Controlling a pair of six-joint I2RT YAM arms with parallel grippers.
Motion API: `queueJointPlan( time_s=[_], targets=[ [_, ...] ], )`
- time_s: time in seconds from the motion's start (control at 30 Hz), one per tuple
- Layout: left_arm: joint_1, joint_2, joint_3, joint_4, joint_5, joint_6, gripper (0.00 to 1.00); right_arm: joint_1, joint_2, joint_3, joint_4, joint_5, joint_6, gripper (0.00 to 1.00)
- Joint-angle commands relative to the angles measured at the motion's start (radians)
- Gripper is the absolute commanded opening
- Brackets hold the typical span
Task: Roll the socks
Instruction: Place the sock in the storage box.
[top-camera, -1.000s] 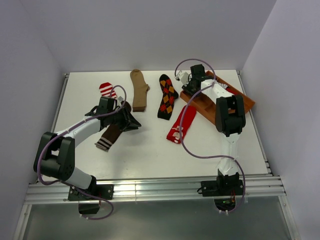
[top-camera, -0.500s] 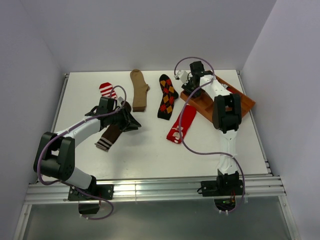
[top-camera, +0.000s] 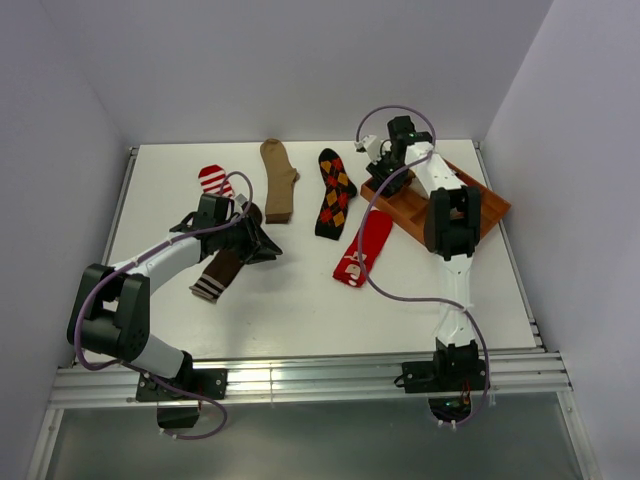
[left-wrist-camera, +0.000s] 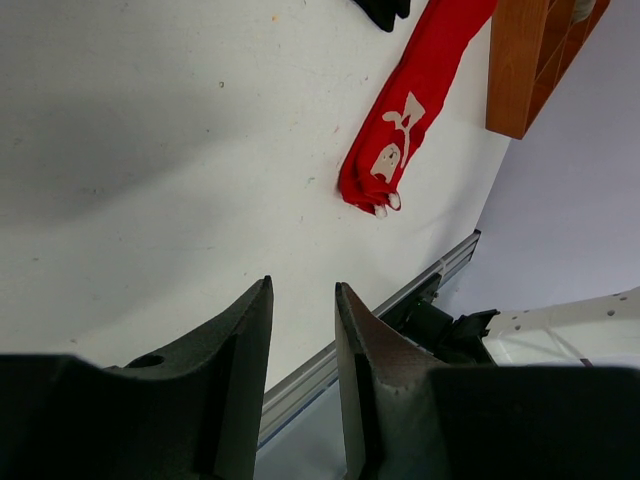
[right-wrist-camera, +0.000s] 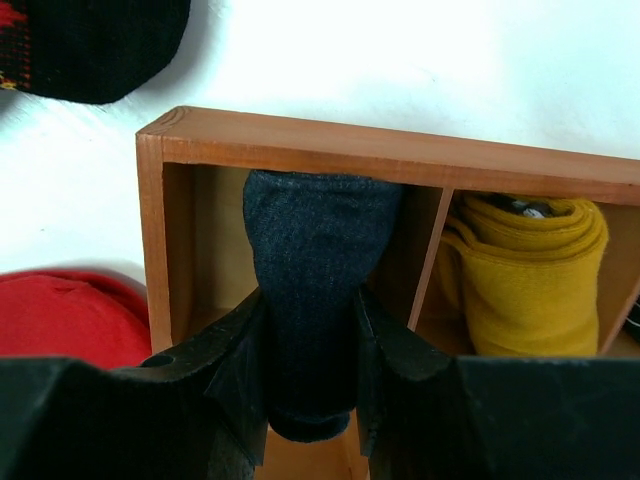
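Observation:
My right gripper (top-camera: 388, 179) hangs over the left end of the wooden tray (top-camera: 482, 206), shut on a rolled navy sock (right-wrist-camera: 315, 230) that stands in the tray's corner compartment (right-wrist-camera: 300, 137). My left gripper (top-camera: 262, 243) is low over the table, and its jaws (left-wrist-camera: 300, 287) stand open with nothing between them. A dark brown sock with a striped cuff (top-camera: 218, 274) lies just beside it. Flat on the table lie a red-white striped sock (top-camera: 212, 178), a tan sock (top-camera: 278, 180), a black argyle sock (top-camera: 335, 192) and a red sock with a picture (top-camera: 363, 248).
A rolled yellow sock (right-wrist-camera: 530, 275) fills the compartment next to the navy one. The red sock (left-wrist-camera: 405, 130) lies close against the tray's near corner (left-wrist-camera: 520, 70). A metal rail (top-camera: 300, 375) runs along the table's front edge.
The right wrist has shifted a little toward the back right over the tray's end, still holding the navy sock. The left arm has not moved.

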Motion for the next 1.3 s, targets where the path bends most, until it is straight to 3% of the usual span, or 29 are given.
queueJointPlan(
  time_s=[0.0, 0.3, 0.57, 0.67, 0.9, 1.27],
  targets=[
    [0.004, 0.004, 0.022, 0.007, 0.013, 0.018, 0.36, -0.005, 0.048, 0.055, -0.062, -0.101, 0.053, 0.06],
    [0.004, 0.007, 0.024, 0.011, 0.015, 0.014, 0.37, -0.025, 0.091, 0.102, -0.104, -0.119, 0.090, 0.08],
    [0.004, 0.004, 0.037, -0.003, 0.013, 0.021, 0.36, -0.025, 0.101, 0.130, -0.131, -0.096, 0.110, 0.16],
    [0.004, 0.000, 0.039, -0.008, 0.013, 0.024, 0.36, -0.023, 0.117, 0.145, -0.145, -0.090, 0.108, 0.24],
    [0.004, 0.000, 0.040, -0.005, 0.016, 0.024, 0.37, -0.022, 0.049, 0.084, -0.076, -0.078, 0.119, 0.59],
    [0.004, 0.000, 0.039, 0.000, 0.019, 0.025, 0.37, -0.013, -0.020, 0.081, -0.015, -0.084, 0.136, 0.65]
  ],
)
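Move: The rolled navy sock is already pinched in the right fingers, over the storage box's left corner compartment, whose middle is roughly 1 cm ahead, 1 cm left and 3 cm below the hand. The yellow roll in the next compartment lies about 6 cm ahead and 5 cm right; the argyle sock about 3 cm back and 17 cm left, the red sock some 20 cm back and 10 cm left. From the left hand that compartment is about 24 cm ahead and 32 cm right. The navy sock is let down into the corner compartment as the right hand sinks about 1 cm, tilting its fingertips a little left and back, under 10 degrees in all. After a short hold the fingers spread to roughly two thirds open and let go of it, the hand dipping about another centimetre and easing half a centimetre back up, still in the compartment. ##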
